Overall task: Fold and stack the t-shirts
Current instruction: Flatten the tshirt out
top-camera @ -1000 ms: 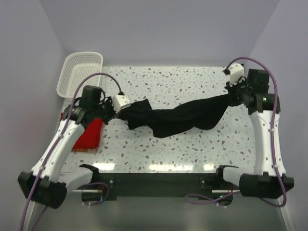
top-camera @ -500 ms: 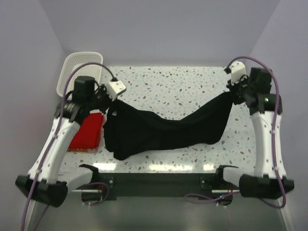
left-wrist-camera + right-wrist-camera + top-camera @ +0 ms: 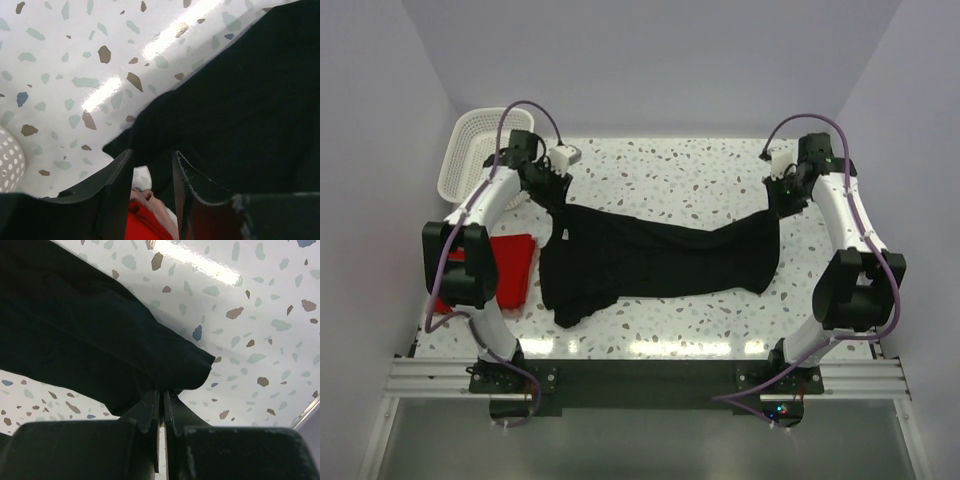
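The black t-shirt [image 3: 660,260] lies spread wide across the table, its near left part bunched. My left gripper [image 3: 552,190] hovers over its far left corner. In the left wrist view that gripper [image 3: 152,155] stands open, with a black cloth edge [image 3: 240,110] draped at the fingertips. The red t-shirt [image 3: 145,225] shows through the gap below. My right gripper [image 3: 782,200] is at the far right corner. In the right wrist view it [image 3: 162,389] is shut on a fold of the black cloth [image 3: 75,330]. The folded red t-shirt [image 3: 510,270] lies at the table's left edge.
A white lattice basket [image 3: 470,160] stands at the far left corner, just behind my left arm, and its rim [image 3: 7,160] shows in the left wrist view. The speckled table [image 3: 670,170] ends at grey walls on three sides.
Both arms have come down and pulled the black t-shirt out from a bunched strip into a wide spread. The left jaws, shut before, now stand apart.
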Robot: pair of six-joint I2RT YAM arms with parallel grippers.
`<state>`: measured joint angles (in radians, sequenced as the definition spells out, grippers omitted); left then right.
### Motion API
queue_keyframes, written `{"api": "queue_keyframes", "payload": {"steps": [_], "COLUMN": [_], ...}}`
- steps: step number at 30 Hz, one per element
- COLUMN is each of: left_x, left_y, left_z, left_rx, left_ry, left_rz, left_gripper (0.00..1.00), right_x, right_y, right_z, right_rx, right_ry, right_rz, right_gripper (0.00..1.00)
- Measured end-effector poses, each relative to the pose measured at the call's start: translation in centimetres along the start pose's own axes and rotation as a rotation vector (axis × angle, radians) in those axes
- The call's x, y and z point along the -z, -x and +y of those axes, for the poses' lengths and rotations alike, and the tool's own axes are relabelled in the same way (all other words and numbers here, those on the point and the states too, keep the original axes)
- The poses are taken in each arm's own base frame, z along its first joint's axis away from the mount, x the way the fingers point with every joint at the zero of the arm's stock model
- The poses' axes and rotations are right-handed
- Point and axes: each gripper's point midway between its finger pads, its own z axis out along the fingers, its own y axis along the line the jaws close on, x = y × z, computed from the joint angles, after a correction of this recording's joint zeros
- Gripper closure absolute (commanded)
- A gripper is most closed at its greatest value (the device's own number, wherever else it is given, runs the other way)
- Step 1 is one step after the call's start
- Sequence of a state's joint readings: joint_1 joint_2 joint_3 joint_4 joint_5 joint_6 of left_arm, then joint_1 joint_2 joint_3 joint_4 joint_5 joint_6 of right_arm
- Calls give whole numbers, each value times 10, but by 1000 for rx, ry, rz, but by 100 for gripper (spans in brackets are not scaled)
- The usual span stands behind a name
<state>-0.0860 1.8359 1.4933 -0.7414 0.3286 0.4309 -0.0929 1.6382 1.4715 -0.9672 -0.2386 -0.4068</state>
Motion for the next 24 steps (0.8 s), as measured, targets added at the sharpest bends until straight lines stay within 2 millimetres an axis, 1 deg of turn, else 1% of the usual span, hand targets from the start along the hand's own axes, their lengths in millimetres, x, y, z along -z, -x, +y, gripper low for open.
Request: {"api": "queue_keyframes", "payload": {"steps": [2,4,5,8,9,10,11,12,13,16,17,20,24], "left_x": [8,16,21,34,36,38,39,39,38,35,36,38,36], "left_y": [3,1,-4,-27,-36,-46,-56,-63,-71,-90,-93,-91,-90], "left_z": [-6,-18,-28,-61,-72,-82,-92,-99,-107,-125,-130,-140,-149], "left_rx": [13,29,42,80,95,114,130,148,171,230,240,247,261], "left_ry": [-18,-46,-72,-157,-184,-214,-245,-272,-303,-367,-386,-422,-458], "left_rz": [-26,-47,-51,-49,-41,-27,-10,6,25,76,84,91,111], "left_gripper": [58,58,58,54,54,52,51,51,40,39,39,39,38], "right_x": [-4,-8,-10,-18,-20,-22,-24,-25,-26,-27,-27,-28,-28], "right_y": [-2,-5,-5,-9,-10,-11,-11,-12,-12,-13,-13,-13,-13], "right_z": [0,1,1,2,2,2,2,2,3,3,3,3,3], "right_rx": [-11,-22,-28,-45,-48,-52,-54,-58,-60,-65,-65,-67,-67], "right_ry": [6,13,17,33,36,39,42,43,46,48,48,48,48], "right_rz": [14,28,35,55,60,67,72,76,78,80,81,82,83], "right_gripper": [100,100,100,100,100,100,100,100,100,100,100,100,100]}}
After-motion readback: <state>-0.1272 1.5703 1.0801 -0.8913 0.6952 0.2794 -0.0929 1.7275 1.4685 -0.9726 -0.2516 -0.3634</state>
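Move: The bunched near-left part of the black t-shirt lies some 25 cm back from the left hand, 5 cm to its right and 5 cm below. The red t-shirt is about 14 cm back and 14 cm left of that hand, the white basket roughly 13 cm ahead and 16 cm left. The right hand holds the far-right corner; the shirt's near-right corner lies about 17 cm back, 4 cm left and 8 cm below it. Swing the already parted left gripper away from the far-left corner, lifting slightly and then sinking back as it travels about 17 cm back and some 6 cm right over the black t-shirt towards its bunched near-left part. Tilt the fingers some 30 degrees on the way, from forward-slanting to down and rightward, and open them wider. Keep the right gripper shut on its corner and lower it about 3 cm straight down, then hold. ##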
